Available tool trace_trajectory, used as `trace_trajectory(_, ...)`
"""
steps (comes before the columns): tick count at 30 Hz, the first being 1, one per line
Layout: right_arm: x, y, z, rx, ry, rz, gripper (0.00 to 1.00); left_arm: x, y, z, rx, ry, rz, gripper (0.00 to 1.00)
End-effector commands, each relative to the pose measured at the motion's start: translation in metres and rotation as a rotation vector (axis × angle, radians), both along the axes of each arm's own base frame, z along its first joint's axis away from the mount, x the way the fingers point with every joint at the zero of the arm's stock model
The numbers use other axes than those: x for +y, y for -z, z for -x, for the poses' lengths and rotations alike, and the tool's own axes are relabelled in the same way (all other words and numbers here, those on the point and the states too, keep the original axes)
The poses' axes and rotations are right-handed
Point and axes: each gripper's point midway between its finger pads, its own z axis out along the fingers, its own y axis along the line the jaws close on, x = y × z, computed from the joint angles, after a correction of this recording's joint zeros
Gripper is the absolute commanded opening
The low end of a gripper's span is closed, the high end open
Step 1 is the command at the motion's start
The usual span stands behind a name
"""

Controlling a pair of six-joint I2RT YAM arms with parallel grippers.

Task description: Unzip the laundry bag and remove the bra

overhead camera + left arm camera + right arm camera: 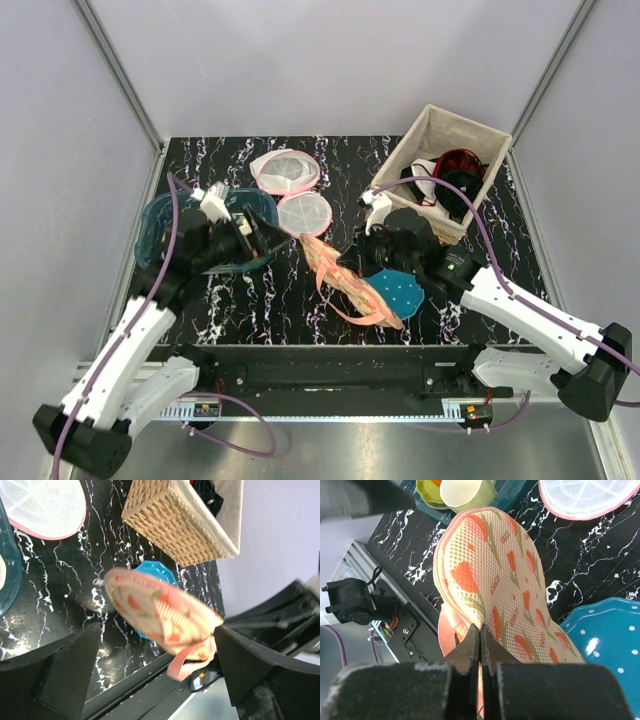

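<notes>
The laundry bag [495, 575], peach mesh with an orange floral print, is lifted off the table on edge. My right gripper [481, 630] is shut on a pinch of its fabric near the lower rim. In the top view the laundry bag [345, 280] slants between the two arms, with a pink strap loop [352, 318] hanging from its near end. My left gripper [157, 665] is open, its fingers [65, 670] wide apart. The laundry bag [160, 610] hangs beyond them, untouched. The left gripper [262, 235] sits just left of the bag's far tip. The bra is hidden.
A blue polka-dot pouch [400, 290] lies under the right gripper. Two white mesh pink-rimmed bags [285, 170] [303, 212] lie at the back centre. A wicker basket [480, 135] with dark and red garments stands back right. A teal tray [160, 225] with cups sits left.
</notes>
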Motion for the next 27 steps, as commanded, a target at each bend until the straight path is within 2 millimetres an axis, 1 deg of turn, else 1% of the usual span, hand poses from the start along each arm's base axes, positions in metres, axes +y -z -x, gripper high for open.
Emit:
trace_trajectory(1, 0.012, -0.023, -0.003, -0.038, -0.03, -0.072, 0.0, -0.017, -0.027, -0.029, 0.12, 0.006, 0.104, 0.99)
trace_trajectory(2, 0.011, -0.022, -0.003, -0.041, -0.028, -0.064, 0.0, -0.019, -0.025, -0.033, 0.153, 0.006, 0.111, 0.99)
trace_trajectory(3, 0.009, -0.021, -0.005, -0.043, -0.022, -0.053, 0.0, -0.024, -0.032, -0.038, 0.173, 0.014, 0.143, 0.99)
trace_trajectory(4, 0.005, -0.016, -0.006, -0.046, -0.014, -0.024, 0.0, -0.032, -0.037, -0.034, 0.191, 0.073, 0.175, 0.99)
trace_trajectory(5, 0.003, -0.015, -0.007, -0.051, -0.006, -0.013, 0.0, -0.038, -0.03, -0.039, 0.234, 0.091, 0.183, 0.99)
trace_trajectory(6, 0.0, -0.013, -0.008, -0.055, 0.003, -0.001, 0.0, -0.042, -0.031, -0.041, 0.256, 0.105, 0.196, 0.99)
trace_trajectory(7, -0.004, -0.01, -0.01, -0.064, 0.019, 0.022, 0.0, -0.045, -0.026, -0.038, 0.293, 0.131, 0.192, 0.99)
trace_trajectory(8, -0.006, -0.009, -0.011, -0.068, 0.026, 0.031, 0.0, -0.047, -0.015, -0.043, 0.339, 0.138, 0.171, 0.99)
trace_trajectory(9, -0.008, -0.008, -0.013, -0.072, 0.038, 0.041, 0.0, -0.047, -0.004, -0.038, 0.386, 0.152, 0.147, 0.99)
trace_trajectory(11, -0.01, -0.006, -0.013, -0.075, 0.041, 0.056, 0.0, -0.05, 0.013, -0.037, 0.444, 0.166, 0.149, 0.99)
trace_trajectory(14, -0.01, -0.003, -0.015, -0.075, 0.041, 0.07, 0.0, -0.06, 0.021, -0.034, 0.477, 0.21, 0.169, 0.99)
trace_trajectory(18, -0.006, 0.0, -0.015, -0.073, 0.021, 0.078, 0.0, -0.075, 0.044, -0.033, 0.55, 0.24, 0.159, 0.99)
trace_trajectory(19, -0.005, 0.001, -0.015, -0.069, 0.017, 0.083, 0.0, -0.079, 0.046, -0.033, 0.558, 0.251, 0.17, 0.99)
trace_trajectory(21, -0.003, 0.0, -0.015, -0.079, 0.008, 0.087, 0.0, -0.084, 0.051, -0.036, 0.569, 0.258, 0.202, 0.99)
trace_trajectory(22, -0.003, 0.001, -0.015, -0.075, 0.008, 0.091, 0.0, -0.087, 0.057, -0.037, 0.583, 0.268, 0.207, 0.99)
trace_trajectory(24, -0.002, 0.0, -0.015, -0.079, 0.01, 0.096, 0.0, -0.092, 0.063, -0.038, 0.595, 0.289, 0.225, 0.99)
trace_trajectory(25, -0.002, 0.0, -0.015, -0.078, 0.012, 0.097, 0.0, -0.092, 0.074, -0.039, 0.622, 0.285, 0.223, 0.99)
trace_trajectory(27, -0.002, -0.001, -0.015, -0.078, 0.012, 0.102, 0.0, -0.095, 0.078, -0.04, 0.628, 0.293, 0.248, 0.99)
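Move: The zip pull at the free end of the laundry bag hangs about 8 cm to the right of the open left hand and 7 cm below it, roughly level with it fore and aft. From the right hand, which already pinches the bag farther along, it lies some 11 cm left, 6 cm ahead and 4 cm lower. On the table, 20 cm down, the near mesh bag sits about 11 cm ahead of the left hand and 6 cm to its right. The laundry bag's zip-pull end is approached by the left hand with fingers wide open: first a short reach forward of about 5 cm, then rightward and down some 8 cm each, the fingers tipping down nearly 40 degrees. The right hand keeps its pinch on the bag and sinks about 3 cm, tilting its left side slightly down. ##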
